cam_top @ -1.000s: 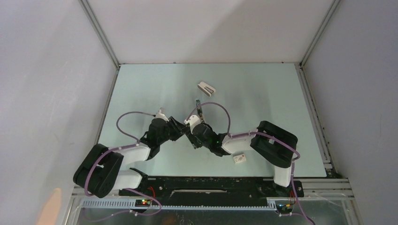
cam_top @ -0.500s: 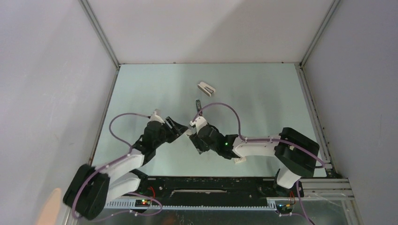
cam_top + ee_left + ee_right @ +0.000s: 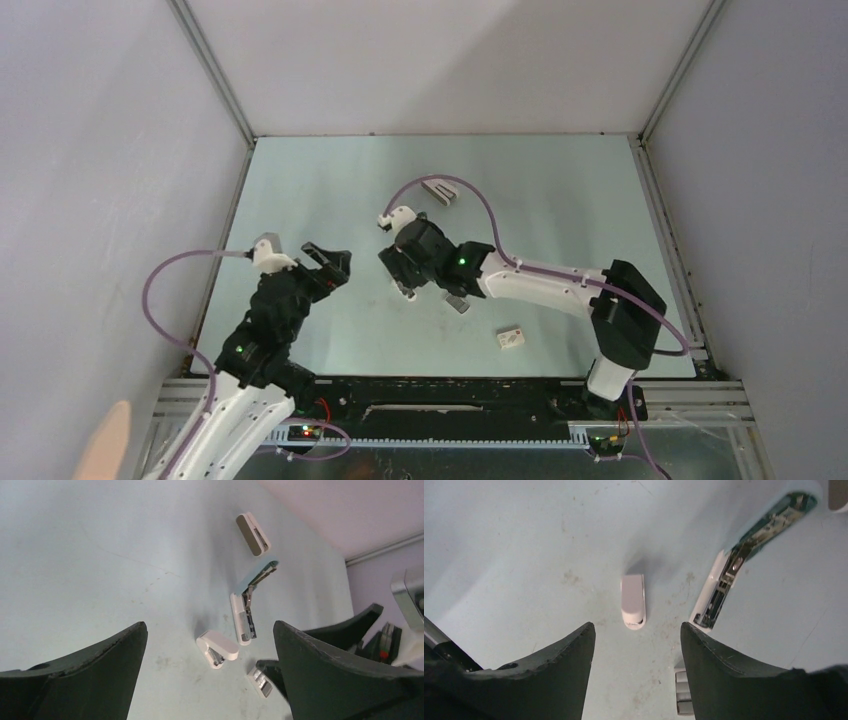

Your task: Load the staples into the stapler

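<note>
The stapler (image 3: pixel 243 621) lies on the table hinged open, its pale green top (image 3: pixel 260 574) swung away from the white base. The right wrist view shows the stapler (image 3: pixel 719 592) ahead and to the right. The staples (image 3: pixel 261 682), a small grey ribbed block, lie flat beside the right gripper's lower finger. In the right wrist view the staples (image 3: pixel 681 692) are half hidden behind the right finger. My left gripper (image 3: pixel 210 625) (image 3: pixel 326 260) is wide open and empty, well left of these things. My right gripper (image 3: pixel 637 625) (image 3: pixel 398 272) is open over bare table, holding nothing.
A short white stapler (image 3: pixel 218 649) (image 3: pixel 633 601) lies just left of the open one. A white wedge-shaped stapler (image 3: pixel 440 190) (image 3: pixel 253 526) sits farther back. A small white box with a red mark (image 3: pixel 511 339) lies near the front, right of centre.
The two grippers were close together at the table's middle. The left arm has drawn back to the left and opened wide. The right arm has moved toward the back of the table, with its jaws wider.
</note>
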Robot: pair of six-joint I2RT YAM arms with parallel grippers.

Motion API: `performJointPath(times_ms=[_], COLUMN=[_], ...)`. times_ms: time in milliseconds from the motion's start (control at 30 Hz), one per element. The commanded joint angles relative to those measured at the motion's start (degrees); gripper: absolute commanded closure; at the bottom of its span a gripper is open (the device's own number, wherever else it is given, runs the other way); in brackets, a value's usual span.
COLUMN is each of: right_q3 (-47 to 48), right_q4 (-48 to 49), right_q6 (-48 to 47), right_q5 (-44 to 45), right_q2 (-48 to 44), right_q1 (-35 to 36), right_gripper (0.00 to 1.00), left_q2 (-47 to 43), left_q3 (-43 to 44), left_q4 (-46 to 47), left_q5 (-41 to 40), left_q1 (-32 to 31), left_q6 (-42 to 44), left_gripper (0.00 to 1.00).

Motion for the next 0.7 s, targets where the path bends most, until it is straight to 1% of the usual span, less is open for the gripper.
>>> performJointPath(times_ms=[0,133,200,300,400,533,633,667], right_q3=[8.76,15.07,17.36,19.63,21.01,23.04,23.54,23.52], right_q4=[-9.24,-14.31,-15.78,-16.54,-16.78,-17.86,-18.24,-18.28], right_q6=[-2.11,-2.76,-3.17,-3.64,-3.93,-4.10,-4.09,-4.04], right_q5=[-4.17,-5.90,-6.43,-7.25,-7.72,-8.28,-8.57,-8.56], right_q2=[5.34,10.81,12.85,14.95,16.65,19.28,20.39,20.57], right_q1=[-1.70,-2.17,-2.29,-2.30,-2.26,-2.38,-2.38,-2.41], right_gripper=[0.35,0.38,0.41,0.46,0.50,0.56,0.60,0.61], left_q2=[-1.68,-1.34,-0.43,0.76,1.44,1.85,1.20,0.85], left_q3=[6.36,11.95,15.08,20.19,23.09,23.52,21.36,20.65], left_q4=[-13.67,-17.97,-20.16,-23.54,-24.54,-23.72,-21.32,-20.42], left_q5=[-6.29,-5.02,-4.53,-4.30,-3.19,-2.83,-3.57,-2.71], left_q1=[0.18,0.18,0.18,0.18,0.18,0.18,0.31,0.62], left_q6=[4.41,7.23,10.37,14.90,20.04,24.60,25.17,25.23], left_gripper=[0.00,0.00,0.00,0.00,0.00,0.00,0.00,0.00])
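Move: The small white stapler lies low beyond the right hand: about 3 cm ahead, 4 cm to its left and 11 cm below. The open blue-topped stapler stands some 10 cm farther out than the small one and 5 cm to the right of it; the staple strip lies level with the right hand, about 8 cm to its right. From the left hand, the small white stapler is about 4 cm ahead, 12 cm to the right and 17 cm down. Downward and a little left and forward, the right hand sinks about 6 cm towards the small white stapler, tipping its fingers some 15 degrees steeper and partly narrowing them from about two-thirds open, without reaching it yet. Meanwhile the left hand withdraws empty from the small white stapler, up about 8 cm, left and back, rolling its left side up, fingers still wide open. ##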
